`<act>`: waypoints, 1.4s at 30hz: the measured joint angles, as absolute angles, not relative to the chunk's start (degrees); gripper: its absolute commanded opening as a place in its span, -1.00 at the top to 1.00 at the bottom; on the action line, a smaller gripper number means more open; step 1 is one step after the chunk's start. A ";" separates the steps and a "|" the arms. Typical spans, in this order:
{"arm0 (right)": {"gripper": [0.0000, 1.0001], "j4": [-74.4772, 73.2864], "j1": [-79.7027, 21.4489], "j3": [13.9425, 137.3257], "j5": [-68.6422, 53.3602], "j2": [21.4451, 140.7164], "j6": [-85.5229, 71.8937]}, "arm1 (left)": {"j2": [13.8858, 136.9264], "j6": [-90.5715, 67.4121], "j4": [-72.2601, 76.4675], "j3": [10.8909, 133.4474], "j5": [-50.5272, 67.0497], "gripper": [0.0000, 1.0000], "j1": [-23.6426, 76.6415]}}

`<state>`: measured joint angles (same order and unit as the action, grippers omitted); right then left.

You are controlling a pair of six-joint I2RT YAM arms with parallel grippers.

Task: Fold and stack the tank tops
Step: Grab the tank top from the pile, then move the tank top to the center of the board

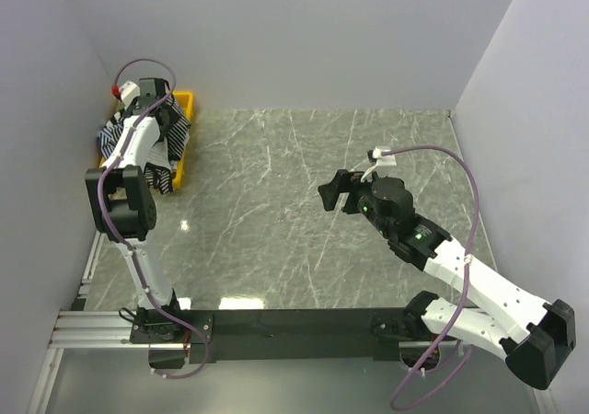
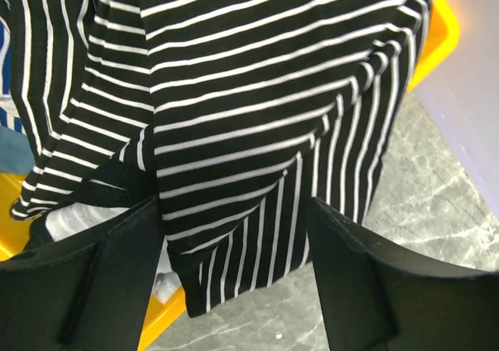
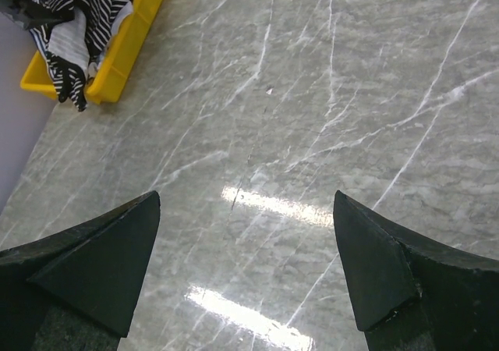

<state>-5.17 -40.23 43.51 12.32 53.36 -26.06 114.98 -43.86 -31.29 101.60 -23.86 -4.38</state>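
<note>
The black tank top with thin white stripes (image 2: 249, 93) lies heaped in the yellow bin (image 1: 187, 101) and hangs over its near rim onto the table (image 1: 164, 170). My left gripper (image 1: 158, 110) is down at the bin. In the left wrist view its jaws (image 2: 234, 204) stand wide apart on either side of the hanging fabric, open. A blue-and-white striped piece (image 2: 6, 78) shows at the left edge. My right gripper (image 1: 337, 191) is open and empty above the middle of the table (image 3: 245, 199). The right wrist view shows the bin (image 3: 125, 51) and the striped fabric (image 3: 74, 47) far off at top left.
The bin stands in the far left corner against the grey walls (image 1: 55, 110). The grey marble tabletop (image 1: 304, 202) stretches between the arms. A wall closes the right side (image 1: 525, 110). Purple cables loop off both arms.
</note>
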 measured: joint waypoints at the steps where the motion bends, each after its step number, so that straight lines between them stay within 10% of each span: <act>1: -0.95 -5.17 -40.21 43.48 12.34 53.36 -26.06 | 115.28 -44.23 -31.24 101.60 -23.86 -0.49 -4.49; 6: -0.95 -5.15 -40.18 43.46 12.38 53.41 -25.91 | 116.18 -45.84 -31.46 101.60 -24.25 -0.08 -4.82; 12: -0.95 -5.15 -40.18 43.46 12.43 53.65 -25.85 | 116.20 -46.57 -31.31 101.60 -25.36 0.99 -5.08; 29: -0.95 -5.65 -40.18 45.50 13.72 55.40 -25.32 | 104.42 -40.62 -32.16 112.27 -25.15 0.99 -0.03; 42: -0.94 -8.16 -39.70 50.37 20.71 52.97 -24.64 | 92.51 -37.45 -27.05 113.62 -29.52 0.99 33.26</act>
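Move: The black striped tank top lies right at the open left fingertips: its middle is about 4 cm ahead, 1 cm to the right and 3 cm below. A blue-striped top lies some 11 cm to the left of that hand, level with it and 6 cm lower. The yellow bin's middle is about 3 cm ahead, 5 cm left and 8 cm down. From the right hand the black tank top lies about 29 cm ahead, 47 cm left and 11 cm below. Sink the left gripper barely 1 cm, easing it as far left, and close its fingers on the black striped tank top. Lift about 30 cm out of the yellow bin, swinging some 30 cm right and about 10 cm back, tipping the fingers up and turning them clockwise. Raise the open right hand about 5 cm, drifting slightly right. ##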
